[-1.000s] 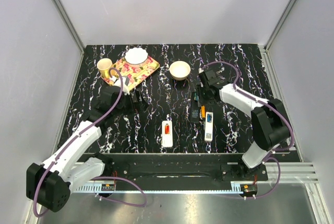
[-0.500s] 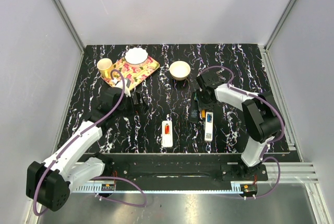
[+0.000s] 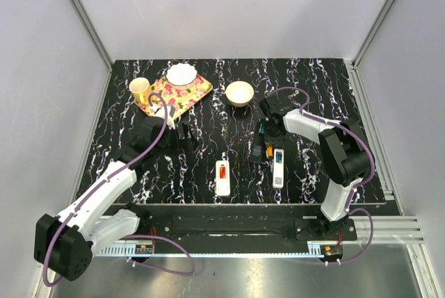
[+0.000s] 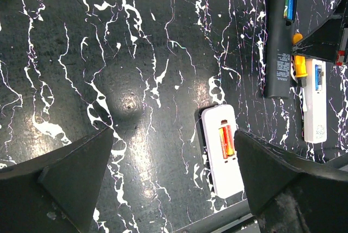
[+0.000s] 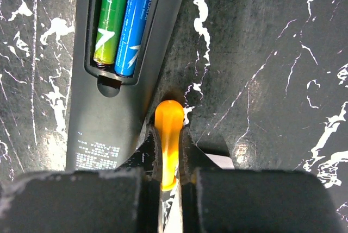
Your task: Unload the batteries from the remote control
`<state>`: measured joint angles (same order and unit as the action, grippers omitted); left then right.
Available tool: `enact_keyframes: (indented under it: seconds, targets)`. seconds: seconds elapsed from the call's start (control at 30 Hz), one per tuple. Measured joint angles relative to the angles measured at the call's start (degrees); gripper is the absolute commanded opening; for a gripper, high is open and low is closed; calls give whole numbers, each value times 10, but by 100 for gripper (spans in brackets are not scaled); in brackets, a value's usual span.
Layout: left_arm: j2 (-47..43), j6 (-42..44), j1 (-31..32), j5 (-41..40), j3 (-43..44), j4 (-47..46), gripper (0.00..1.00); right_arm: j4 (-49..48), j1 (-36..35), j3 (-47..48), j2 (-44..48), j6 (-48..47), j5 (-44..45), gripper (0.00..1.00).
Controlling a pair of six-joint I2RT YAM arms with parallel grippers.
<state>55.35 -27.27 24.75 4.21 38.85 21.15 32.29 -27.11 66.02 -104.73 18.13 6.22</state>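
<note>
A black remote control (image 5: 109,108) lies open with a green battery (image 5: 111,18) and a blue battery (image 5: 133,26) side by side in its bay. Right beside its edge, my right gripper (image 5: 169,149) is shut on an orange screwdriver handle (image 5: 169,118) at table level. From above, the right gripper (image 3: 267,133) is over that black remote (image 3: 259,148). A white remote (image 4: 223,154) holds red and orange batteries (image 4: 225,142). Another white remote (image 3: 278,167) holds a blue battery (image 3: 279,156). My left gripper (image 4: 174,135) hangs open above bare table, holding nothing.
At the back left, a patterned tray (image 3: 203,89) carries a white bowl (image 3: 181,74), with a yellow cup (image 3: 139,88) at its left end. A beige bowl (image 3: 239,92) stands behind the black remote. The table's near edge runs just past the white remotes.
My right gripper's fingers have closed onto the orange screwdriver handle beside the black remote, and its arm has shifted slightly left. The left arm has not moved.
</note>
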Motion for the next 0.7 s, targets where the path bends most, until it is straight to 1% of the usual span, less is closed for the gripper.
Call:
enact_keyframes:
  seconds: [0.23, 0.37, 0.5, 0.6, 0.7]
  targets:
    - [-4, 1, 5, -2, 0, 1, 99, -1, 0, -1, 7, 1, -5, 0]
    - [-12, 9, 14, 2, 3, 3, 99, -14, 0, -14, 48, 3, -21, 0]
    - [-12, 20, 48, 6, 21, 6, 99, -58, 0, -51, 142, 15, -48, 0]
    - [-10, 24, 81, 9, 39, 2, 99, -116, 0, -98, 229, 35, -77, 0]
    - [1, 24, 115, 20, 57, -21, 99, -174, 0, -155, 312, 66, -105, 0]
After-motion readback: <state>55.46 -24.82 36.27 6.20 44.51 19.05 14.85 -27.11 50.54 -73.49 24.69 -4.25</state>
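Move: The right gripper already grips the orange screwdriver's handle at table height. From that hand the black remote's middle lies 4 cm left and 2 cm ahead, the white remote with the blue battery about 7 cm back and 3 cm right. From the left hand, all roughly 12 cm lower, the screwdriver is some 25 cm right and 1 cm ahead, the black remote 21 cm right and 3 cm ahead, the red-battery white remote 9 cm right, 7 cm back. Right hand lifts the gripped screwdriver 13 cm, tilting and drifting left; open left hand comes right and up. ##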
